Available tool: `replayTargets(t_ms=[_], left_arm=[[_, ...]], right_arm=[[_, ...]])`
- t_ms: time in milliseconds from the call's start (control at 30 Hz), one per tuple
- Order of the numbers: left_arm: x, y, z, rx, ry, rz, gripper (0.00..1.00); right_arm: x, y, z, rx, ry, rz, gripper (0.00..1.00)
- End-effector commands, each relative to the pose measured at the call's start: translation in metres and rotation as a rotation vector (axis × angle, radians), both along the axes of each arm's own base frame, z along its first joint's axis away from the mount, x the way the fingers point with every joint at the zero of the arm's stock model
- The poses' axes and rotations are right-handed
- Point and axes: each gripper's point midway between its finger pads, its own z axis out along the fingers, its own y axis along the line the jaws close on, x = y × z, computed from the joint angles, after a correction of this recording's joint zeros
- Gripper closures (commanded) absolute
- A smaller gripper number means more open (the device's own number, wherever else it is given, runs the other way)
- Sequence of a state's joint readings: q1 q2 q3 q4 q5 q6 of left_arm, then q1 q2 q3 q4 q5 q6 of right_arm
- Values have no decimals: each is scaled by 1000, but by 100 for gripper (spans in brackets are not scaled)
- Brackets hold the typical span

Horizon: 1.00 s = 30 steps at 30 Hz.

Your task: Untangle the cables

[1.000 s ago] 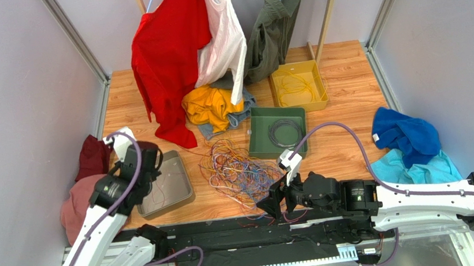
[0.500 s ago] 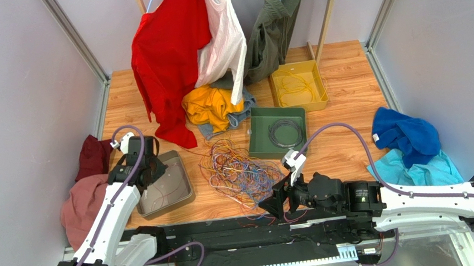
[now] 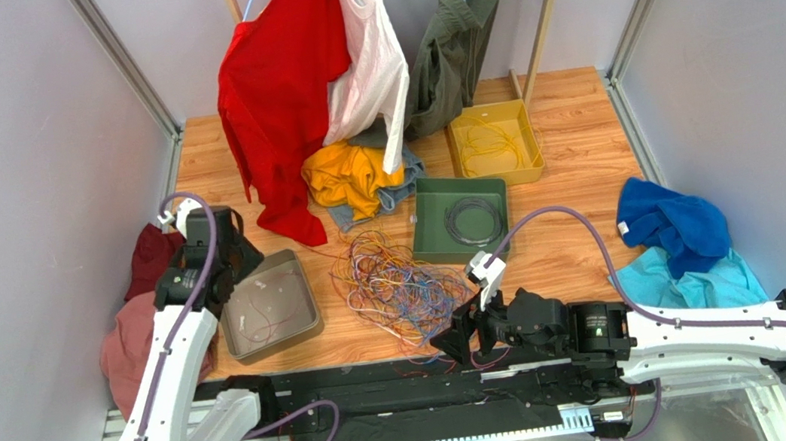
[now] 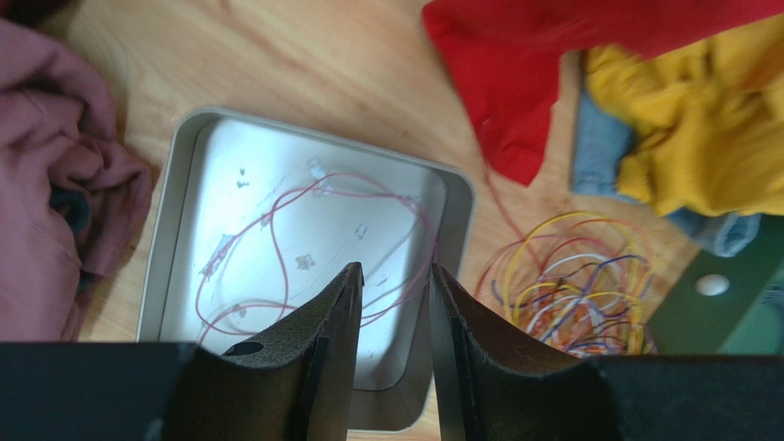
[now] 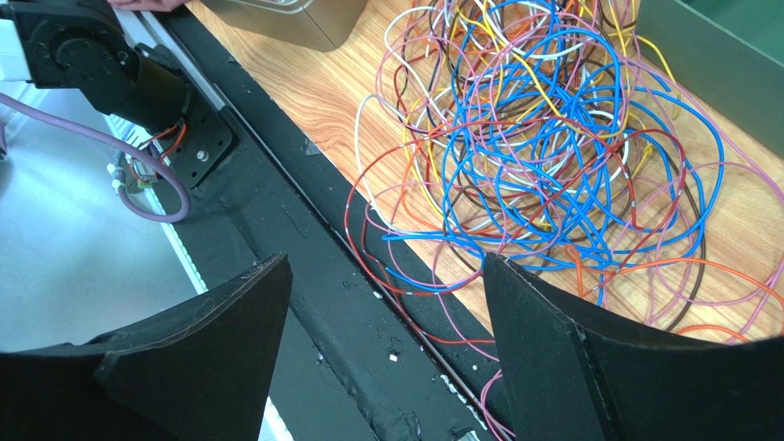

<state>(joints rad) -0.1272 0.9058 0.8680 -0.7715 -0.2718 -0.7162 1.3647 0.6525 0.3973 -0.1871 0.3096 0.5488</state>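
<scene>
The cables (image 3: 395, 283) are a tangled mass of thin orange, blue, purple, red, yellow and white wires on the wooden table, between the grey tray (image 3: 308, 323) and the green tray (image 3: 429, 241). They fill the right wrist view (image 5: 534, 119) and show at the right of the left wrist view (image 4: 575, 280). A thin red wire (image 4: 276, 239) lies loose in the grey tray (image 4: 184, 147). My left gripper (image 3: 238, 266) (image 4: 396, 268) hangs above that tray, jaws a little apart and empty. My right gripper (image 3: 450, 341) (image 5: 386, 262) is wide open and empty over the black rail at the mass's near edge.
The green tray holds a dark ring coil (image 3: 468, 219). A yellow tray (image 3: 525, 163) with yellow wires stands behind it. Clothes hang at the back (image 3: 283, 87), a yellow garment (image 3: 348, 175) lies mid-table, pink cloth (image 3: 128, 341) lies left, and blue cloth (image 3: 674, 223) right.
My left arm has drawn back and to the left, so its gripper now sits over the grey tray's far left corner. The right arm has barely moved.
</scene>
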Motion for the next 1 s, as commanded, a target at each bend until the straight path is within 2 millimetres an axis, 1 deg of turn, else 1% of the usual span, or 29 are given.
replayTargets(t_ms=[0,67,100,133,167,200,233,267,300,333,367,400,433,467,500,533,567,600,633,667,700,733,767,800,867,900,967], left_arm=[[-6,5,27,37,-20,-32,58],[-9,-2,34,13,-48,-70,58],[-10,-7,37,-8,-69,-92,56],[-14,-12,39,-24,-101,-123,31],[-10,-30,48,-88,-164,-202,30],[-8,-42,54,-129,-216,-260,1],[-15,-63,47,-194,-251,-348,1],[-13,-87,59,-261,-331,-445,1],[-16,-99,58,-298,-343,-469,1],[-27,-126,46,-313,-313,-568,1],[-25,-132,41,-283,-314,-564,1],[-26,-144,30,-272,-274,-595,1],[-40,-168,22,-277,-239,-683,1],[-37,-173,17,-248,-239,-670,1],[-39,-183,1,-240,-188,-683,1],[-45,-192,-4,-225,-177,-696,1],[-47,-198,-10,-226,-161,-696,1],[-51,-201,-24,-223,-124,-692,1],[-57,-208,-29,-221,-116,-711,1],[-58,-215,-30,-237,-128,-723,1],[-62,-216,-43,-243,-99,-722,1],[-65,-222,-45,-254,-102,-735,1],[-67,-224,-50,-257,-95,-735,1],[-70,-223,-61,-255,-70,-726,1],[-70,-224,-69,-261,-63,-716,1],[-72,-223,-78,-260,-43,-709,1],[-71,-224,-81,-271,-41,-690,2]], right_arm=[[3,5,8,29,-10,-14,20],[4,6,7,25,-12,-17,20],[5,5,7,24,-12,-24,20],[7,4,7,21,-16,-32,20],[9,3,7,18,-24,-45,19],[11,2,6,11,-32,-54,19],[13,1,8,13,-43,-64,18],[16,1,10,12,-55,-75,18],[18,2,12,7,-67,-78,18],[19,2,14,1,-74,-82,18],[21,5,19,1,-78,-85,18],[22,4,17,-18,-81,-85,18],[22,6,16,-31,-81,-85,18],[23,6,15,-40,-83,-89,18],[24,7,17,-42,-81,-93,18],[24,8,16,-47,-77,-92,18],[24,8,16,-51,-77,-93,18],[24,9,17,-49,-72,-95,18],[24,9,16,-53,-68,-98,18],[24,8,15,-59,-66,-102,18],[25,7,14,-64,-64,-107,18],[29,4,12,-80,-71,-134,18],[31,0,9,-98,-72,-152,18],[33,-2,7,-110,-74,-167,18],[39,-9,1,-144,-78,-216,18],[42,-12,0,-152,-76,-235,18],[54,-23,-8,-187,-83,-315,17]])
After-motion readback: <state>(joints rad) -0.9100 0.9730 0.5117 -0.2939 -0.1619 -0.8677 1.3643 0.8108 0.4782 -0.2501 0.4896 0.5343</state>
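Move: My left hand hangs over the tray, whose middle is about 5 cm nearer my base, almost in line sideways and some 14 cm below. The cable pile I go for lies roughly 24 cm to this hand's right, 5 cm nearer my base and 15 cm down. The red sleeve's tip is about 6 cm ahead and 11 cm right. From my right hand the pile is some 9 cm ahead, 8 cm left and 12 cm below. I open my left fingers from less than half to fully wide as I lift about 4 cm off the tray, then swing right some 21 cm and back about 8 cm, dropping towards the near left part of the cable pile. The hand turns roughly 45 degrees clockwise on the way and eases as it sinks. My right hand, still open, creeps about 3 cm forward beside the pile. ##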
